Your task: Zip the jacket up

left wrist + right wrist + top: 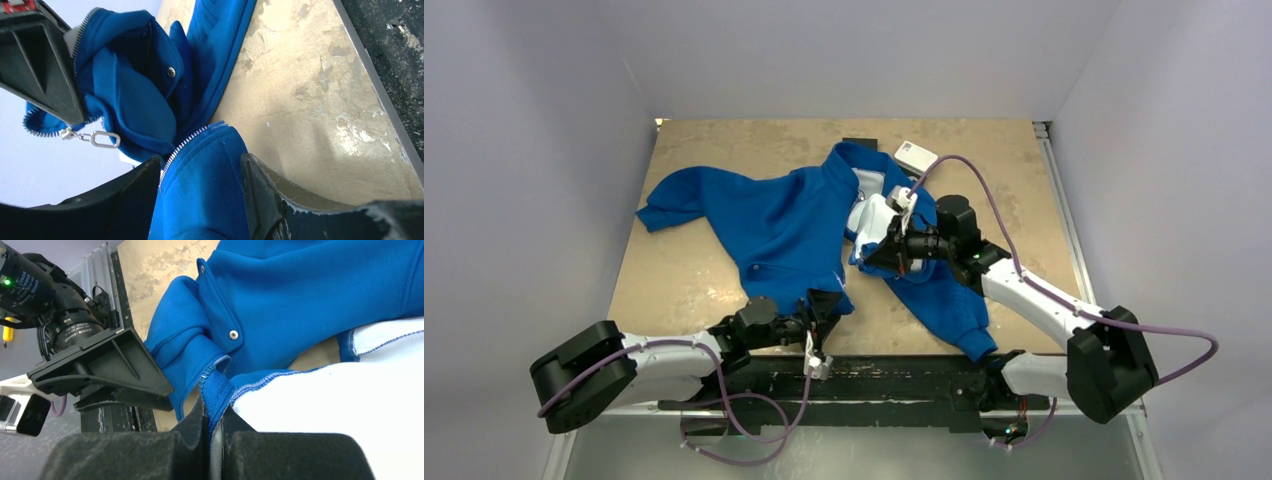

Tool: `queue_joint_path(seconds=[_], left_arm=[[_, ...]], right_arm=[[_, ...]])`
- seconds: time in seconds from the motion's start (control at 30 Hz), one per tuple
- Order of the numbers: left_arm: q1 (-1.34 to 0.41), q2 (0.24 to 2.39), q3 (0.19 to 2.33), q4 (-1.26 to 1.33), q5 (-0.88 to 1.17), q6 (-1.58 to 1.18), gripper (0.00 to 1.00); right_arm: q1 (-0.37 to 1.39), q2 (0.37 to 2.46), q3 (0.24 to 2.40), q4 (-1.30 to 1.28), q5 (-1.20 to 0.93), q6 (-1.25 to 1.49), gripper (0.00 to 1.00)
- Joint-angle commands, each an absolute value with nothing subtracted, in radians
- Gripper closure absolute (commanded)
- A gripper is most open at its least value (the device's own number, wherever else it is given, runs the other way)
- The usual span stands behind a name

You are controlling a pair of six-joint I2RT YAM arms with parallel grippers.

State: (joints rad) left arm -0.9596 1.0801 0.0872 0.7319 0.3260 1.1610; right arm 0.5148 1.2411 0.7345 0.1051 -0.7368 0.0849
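Note:
The royal-blue jacket point(779, 225) lies spread on the table with its white lining point(871, 212) showing at the collar. My left gripper point(827, 306) sits at the near hem. In the left wrist view its fingers point(262, 197) stand apart around a folded hem corner point(202, 185) edged with zipper teeth point(180, 146), and the fabric fills most of the gap. My right gripper point(872, 254) is shut on the jacket's other front edge, pinching the blue zipper tape point(216, 390) beside the lining point(350, 390). A silvery zipper pull point(104, 139) hangs below the right gripper's finger point(42, 70).
A small white box point(915, 155) and a dark flat object point(860, 144) lie at the table's far edge. A black rail point(894, 375) runs along the near edge. A metal track point(1056, 200) borders the right side. Purple cables loop from both arms.

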Motion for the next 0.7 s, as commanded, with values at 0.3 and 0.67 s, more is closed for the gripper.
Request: queue_joint_path(seconds=[0.3, 0.67], left_arm=[[-0.977, 1.122, 0.102, 0.782, 0.228, 1.081, 0.38], [-0.977, 1.137, 0.11, 0.834, 0.177, 1.035, 0.46]], right_arm=[[0.562, 1.345, 0.643, 0.336, -0.759, 0.199, 1.0], [0.662, 1.457, 0.592, 0.5, -0.742, 0.278, 1.0]])
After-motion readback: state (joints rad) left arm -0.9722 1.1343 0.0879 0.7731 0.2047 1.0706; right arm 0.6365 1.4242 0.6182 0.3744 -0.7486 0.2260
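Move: The right hand pinches the jacket edge carrying the slider; the pin end of the other zipper half, held out by the left hand, lies roughly 6 cm back, 3 cm left and 6 cm below it. The white lining spreads about 7 cm ahead, 2 cm right and 12 cm below, the right-hand sleeve some 8 cm back, 15 cm right and 16 cm below. From the left hand, the slider is about 7 cm ahead, 4 cm right, 7 cm up. The right hand lowers its still-pinched slider edge about 6 cm, drifting left and back towards the pin end. ##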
